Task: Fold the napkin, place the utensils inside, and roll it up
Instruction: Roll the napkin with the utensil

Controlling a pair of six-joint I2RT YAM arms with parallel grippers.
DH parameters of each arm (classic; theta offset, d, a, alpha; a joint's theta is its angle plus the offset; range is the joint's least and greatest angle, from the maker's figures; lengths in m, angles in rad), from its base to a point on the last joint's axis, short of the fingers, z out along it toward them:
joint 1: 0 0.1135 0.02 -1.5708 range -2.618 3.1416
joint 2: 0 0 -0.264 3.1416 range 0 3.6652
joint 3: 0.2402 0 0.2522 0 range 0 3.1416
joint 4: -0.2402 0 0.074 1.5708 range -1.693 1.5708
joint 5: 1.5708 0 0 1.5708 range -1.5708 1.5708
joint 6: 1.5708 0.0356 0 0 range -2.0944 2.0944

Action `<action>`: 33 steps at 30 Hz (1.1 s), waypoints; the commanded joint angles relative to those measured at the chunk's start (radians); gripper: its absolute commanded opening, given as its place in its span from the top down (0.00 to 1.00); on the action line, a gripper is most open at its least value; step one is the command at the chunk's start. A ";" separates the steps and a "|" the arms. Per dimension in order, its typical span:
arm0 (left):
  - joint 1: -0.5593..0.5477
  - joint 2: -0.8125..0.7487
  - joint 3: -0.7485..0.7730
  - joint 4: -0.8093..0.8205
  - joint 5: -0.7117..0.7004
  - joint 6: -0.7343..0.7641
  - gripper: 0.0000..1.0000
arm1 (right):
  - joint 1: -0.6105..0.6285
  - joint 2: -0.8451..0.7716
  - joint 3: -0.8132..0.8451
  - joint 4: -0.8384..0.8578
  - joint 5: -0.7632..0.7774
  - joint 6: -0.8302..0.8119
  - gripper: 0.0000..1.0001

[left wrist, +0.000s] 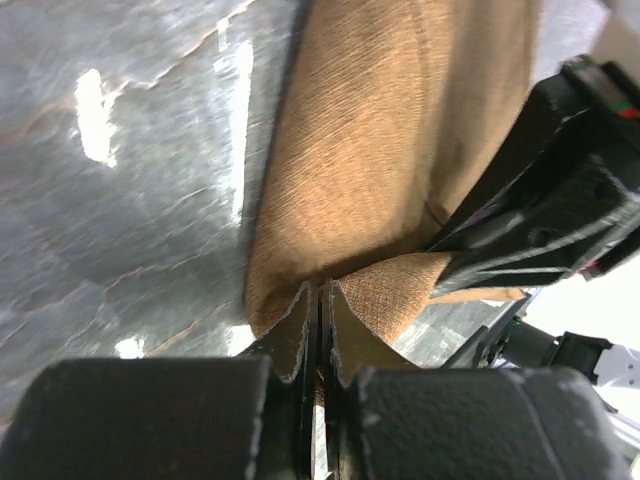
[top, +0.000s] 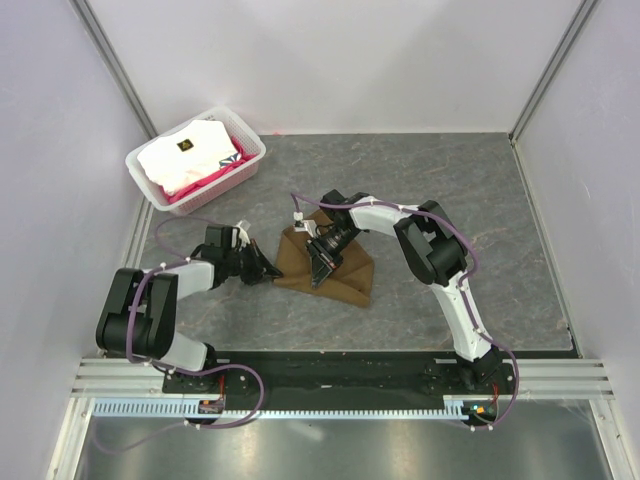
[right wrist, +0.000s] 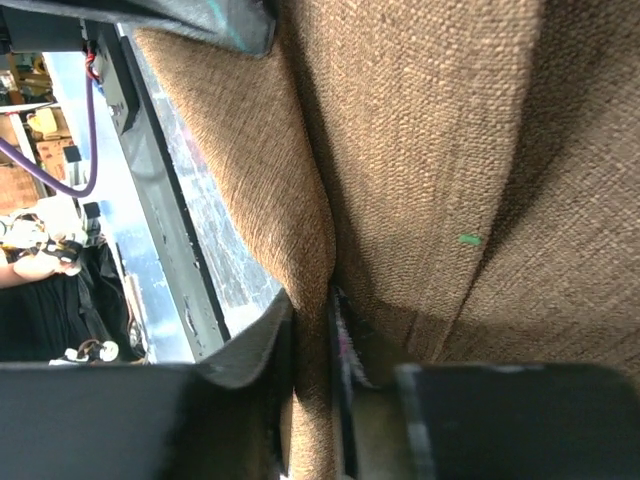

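The brown napkin [top: 352, 277] lies bunched in folds on the grey table between the two arms. My left gripper [top: 270, 270] reaches its left edge. In the left wrist view that gripper [left wrist: 322, 292] is shut, pinching a thin edge of the napkin [left wrist: 380, 150]. My right gripper [top: 322, 266] pinches the near edge of the cloth. In the right wrist view that gripper [right wrist: 312, 310] has a thick fold of the napkin [right wrist: 430, 150] clamped between its fingers. The utensils are hidden.
A white basket [top: 249, 135] holding white and pink folded cloths stands at the back left. Walls enclose the table on three sides. The arms' base rail [top: 330, 370] runs along the near edge. The right arm's black gripper body [left wrist: 560, 200] crowds the left wrist view.
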 commanded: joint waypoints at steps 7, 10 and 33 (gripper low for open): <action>-0.003 0.044 0.102 -0.169 -0.088 0.054 0.98 | -0.020 -0.123 -0.015 0.027 0.211 -0.007 0.51; -0.003 0.057 0.117 -0.184 -0.083 0.060 0.98 | -0.018 -0.207 -0.041 0.065 0.258 0.006 0.46; -0.003 0.108 0.173 -0.235 -0.066 0.083 0.98 | 0.436 -0.569 -0.575 0.668 1.188 -0.192 0.28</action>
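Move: The right fingers hold the napkin's near rolled edge. From them, the left end of this edge, pinched in the left fingers, is about 8 cm left and 2 cm farther out; the napkin's near right corner is some 10 cm right and 5 cm back, and the middle of the napkin about 6 cm ahead and 2 cm right. From the left hand, the right fingers' grip spot lies 8 cm right and 2 cm back. Open the right gripper wide to let go of the rolled edge, and lift it clear, up nearly 10 cm while drifting forward and right. Then bring it back, left and partly down over the near edge, swinging the wrist some 70 degrees so the fingers slant forward-left and down. Keep the left gripper shut on the left end, settling slightly lower. ##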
